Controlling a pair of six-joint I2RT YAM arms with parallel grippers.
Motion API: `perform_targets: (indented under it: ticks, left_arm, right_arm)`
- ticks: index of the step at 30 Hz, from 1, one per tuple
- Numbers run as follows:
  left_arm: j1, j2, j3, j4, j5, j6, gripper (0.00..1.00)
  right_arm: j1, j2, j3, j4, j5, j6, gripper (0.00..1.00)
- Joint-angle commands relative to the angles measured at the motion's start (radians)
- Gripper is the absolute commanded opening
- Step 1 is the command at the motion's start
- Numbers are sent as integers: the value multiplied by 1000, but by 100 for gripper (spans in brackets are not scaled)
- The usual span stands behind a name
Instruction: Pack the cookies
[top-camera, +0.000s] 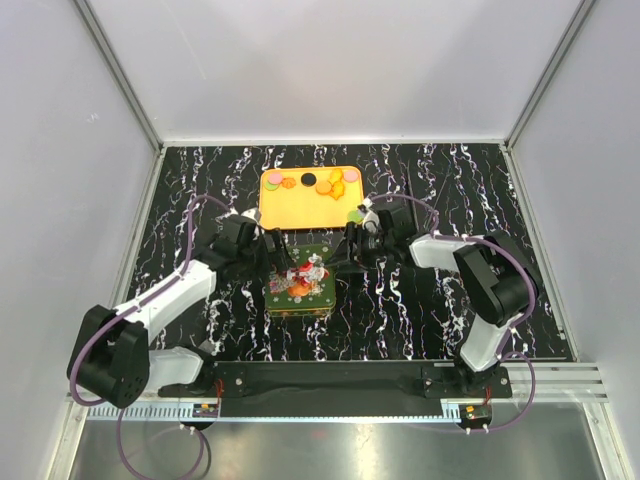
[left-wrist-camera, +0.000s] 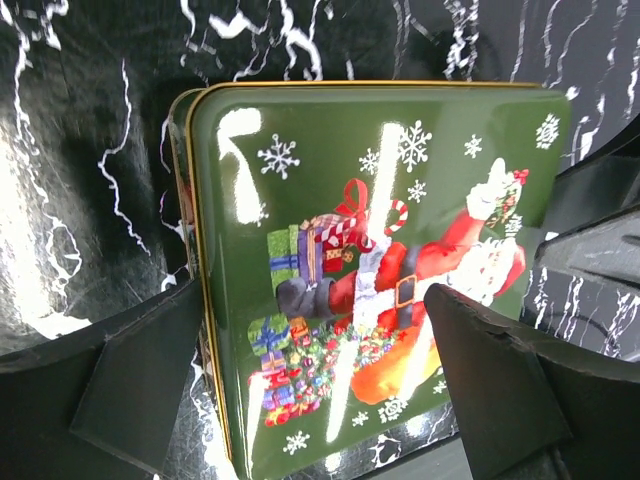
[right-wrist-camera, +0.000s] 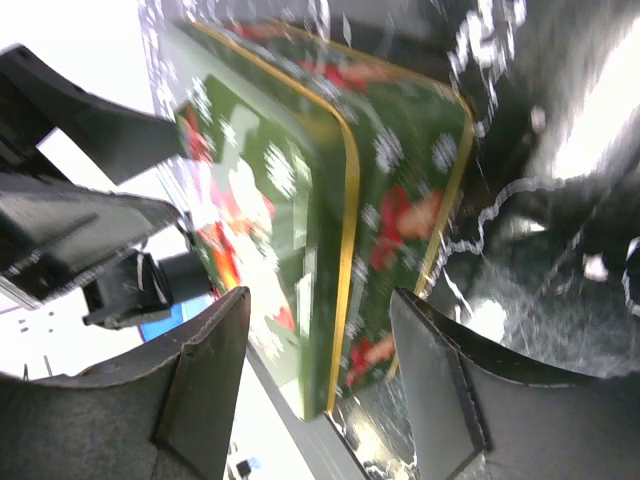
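Observation:
The cookies, small orange, black, pink and green discs, lie on an orange tray at the back of the table. In front of it sits a green Christmas tin with its Santa lid on. My left gripper is at the tin's far left corner. In its wrist view it is open wide, one finger beside the tin's edge and the other over the lid. My right gripper is at the far right corner. It is open, with the tin's gold-rimmed corner between its fingers, untouched.
The black marbled tabletop is walled in by white panels on three sides. Both arm bases stand on the black rail at the near edge. Purple cables loop beside each arm.

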Motion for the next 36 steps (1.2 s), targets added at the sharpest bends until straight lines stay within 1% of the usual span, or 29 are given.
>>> perform_targets:
  ticks: [1,6,12,15,22,33,36]
  left_arm:
    - [0,-2,74,14,-1,27,99]
    - [14,35,114,-12,-8,39,99]
    - [26,87,145,-20,-18,47,99]
    - [29,107,152,-18,-24,50,99]
    - [40,133,161,-24,-36,48,99]
    - [47,219,230,-35,-56,37,99]
    - [50,242,244,-33,-53,36,99]
  right_arm:
    - [-23,-35,71,-24,12,-23,66]
    - [-37,0,140,-50,24,-32,66]
    - [-49,79,199,-59,38,-51,66]
    - [-51,108,206,-61,46,-63,66]
    - [-51,96,182,-53,58,-77,66]
    - [-52,169,255,-114,80,-124,64]
    - [-51,178,263,-110,75,-123,62]
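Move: The green lid's middle lies about 4 cm to the right of the left gripper, 2 cm back and 2 cm below; from the right gripper it is some 9 cm left, 3 cm back and just below. The lid's far edge is still about 5 cm ahead of both. Beyond it, the yellow tray's middle is roughly 16 cm ahead and 7 cm right of the left gripper. From the right gripper, the green cookie is some 11 cm ahead and 3 cm right. Shift both grippers forward along the lid's two sides towards its far corners, fingers parted. Hop the right one about 5 cm forward over a 3 cm rise, set it down astride the right rim, then ease 1 cm farther. Lift the left one slightly, lower it, and carry it on low along the left rim, about 4.5 cm forward in all, its inner finger over the lid. ##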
